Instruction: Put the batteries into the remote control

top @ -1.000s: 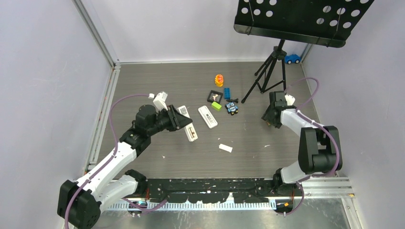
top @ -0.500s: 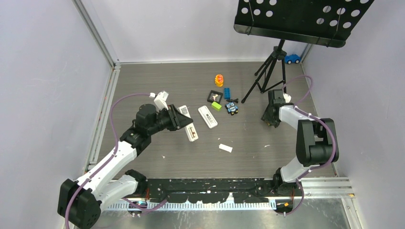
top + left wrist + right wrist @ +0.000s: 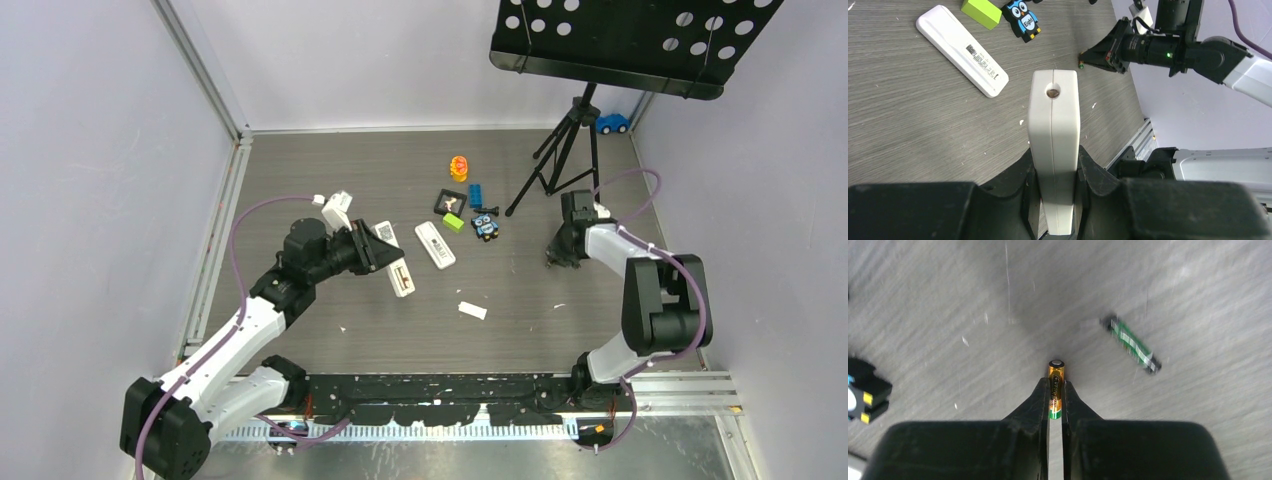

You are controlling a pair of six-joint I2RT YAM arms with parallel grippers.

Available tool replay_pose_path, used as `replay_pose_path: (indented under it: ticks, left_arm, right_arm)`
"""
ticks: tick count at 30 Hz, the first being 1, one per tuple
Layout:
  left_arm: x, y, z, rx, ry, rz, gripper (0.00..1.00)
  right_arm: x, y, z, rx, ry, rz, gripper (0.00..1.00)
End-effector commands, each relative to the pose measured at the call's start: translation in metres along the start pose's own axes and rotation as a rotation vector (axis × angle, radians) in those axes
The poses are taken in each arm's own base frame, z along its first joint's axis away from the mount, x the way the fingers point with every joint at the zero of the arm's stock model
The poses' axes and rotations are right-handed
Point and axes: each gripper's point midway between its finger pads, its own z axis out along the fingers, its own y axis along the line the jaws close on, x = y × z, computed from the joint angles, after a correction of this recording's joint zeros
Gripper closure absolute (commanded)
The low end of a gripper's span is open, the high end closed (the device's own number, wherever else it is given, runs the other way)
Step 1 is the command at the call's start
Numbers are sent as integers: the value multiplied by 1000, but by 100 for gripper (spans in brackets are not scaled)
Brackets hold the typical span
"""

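Note:
My left gripper (image 3: 1054,167) is shut on the remote control (image 3: 1054,110), a white slab held edge-on above the table. From above, the remote control (image 3: 401,277) sticks out of the left gripper (image 3: 378,252) toward the table's middle. My right gripper (image 3: 1056,386) is shut on an orange battery (image 3: 1056,377) that lies along the jaws, its silver end pointing forward. A second battery (image 3: 1131,343), dark with green and white bands, lies loose on the table ahead to the right. In the top view the right gripper (image 3: 553,258) points down at the table on the right side.
A slimmer white remote (image 3: 434,244) lies mid-table, with a green block (image 3: 454,222), an owl figure (image 3: 485,226), a blue block (image 3: 476,193) and an orange toy (image 3: 459,168) behind it. A small white piece (image 3: 472,310) lies nearer. A tripod stand (image 3: 560,155) rises behind the right arm.
The right gripper's jaws have closed onto the orange battery, and its wrist has shifted slightly. The left arm and the remote control have not moved.

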Motion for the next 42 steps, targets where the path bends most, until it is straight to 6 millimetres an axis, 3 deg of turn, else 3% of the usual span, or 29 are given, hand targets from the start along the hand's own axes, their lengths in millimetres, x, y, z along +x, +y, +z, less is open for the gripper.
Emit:
replay_pose_path:
  ticks: [1,6,10,12,16,18,22,28,33,42]
  left_arm:
    - [-19,-18,-3,50,-51,41,100]
    - [-15,-21,-1,77,-29,42,100]
    - [-12,-30,-2,123,-12,52,100]
    - [-12,-31,-3,128,-13,54,100]
    - [-11,-28,-4,115,-12,58,100]
    - [-10,-26,-4,110,-9,60,100]
    - [-10,-24,-4,94,-12,65,100]
    - [-10,-20,-9,61,-7,86,100]
    - [-12,-20,-12,53,-17,98,100]
    - [-16,-21,-14,40,-33,97,100]
  right_arm:
    - [26,11,-22,-74,25,106,96]
    - [60,31,-37,-126,37,91,96]
    - [72,20,-36,-86,-25,209,92]
    - [73,13,-34,-58,-46,275,85]
    - [70,11,-37,-42,-55,331,61]
    - [66,17,-41,-67,-56,343,55]
    - [48,37,-54,-158,-98,283,54]
    - [10,51,-80,-193,-203,-129,54]
    - [-12,51,-98,-163,-255,-326,54]
    - [-30,68,-120,-226,-302,-310,54]
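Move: The right hand already pinches the orange battery at table height. The bare spot where it goes is about 6 cm back and 6 cm left. From this hand the green battery lies some 6 cm right, about level; the owl block 16 cm left and 7 cm ahead; the small white cover 19 cm left and 13 cm back. From the left hand, holding the open remote, that spot is roughly 29 cm right, 1 cm back, 19 cm below. Back and to the left, low over the table, the right hand takes the pinched orange battery about 6 cm each way, away from the green one. There its fingers open partway and let go; then, staying open, the hand climbs some 10 cm while going forward about 6 cm, wrist swinging counter-clockwise roughly 30 degrees. ##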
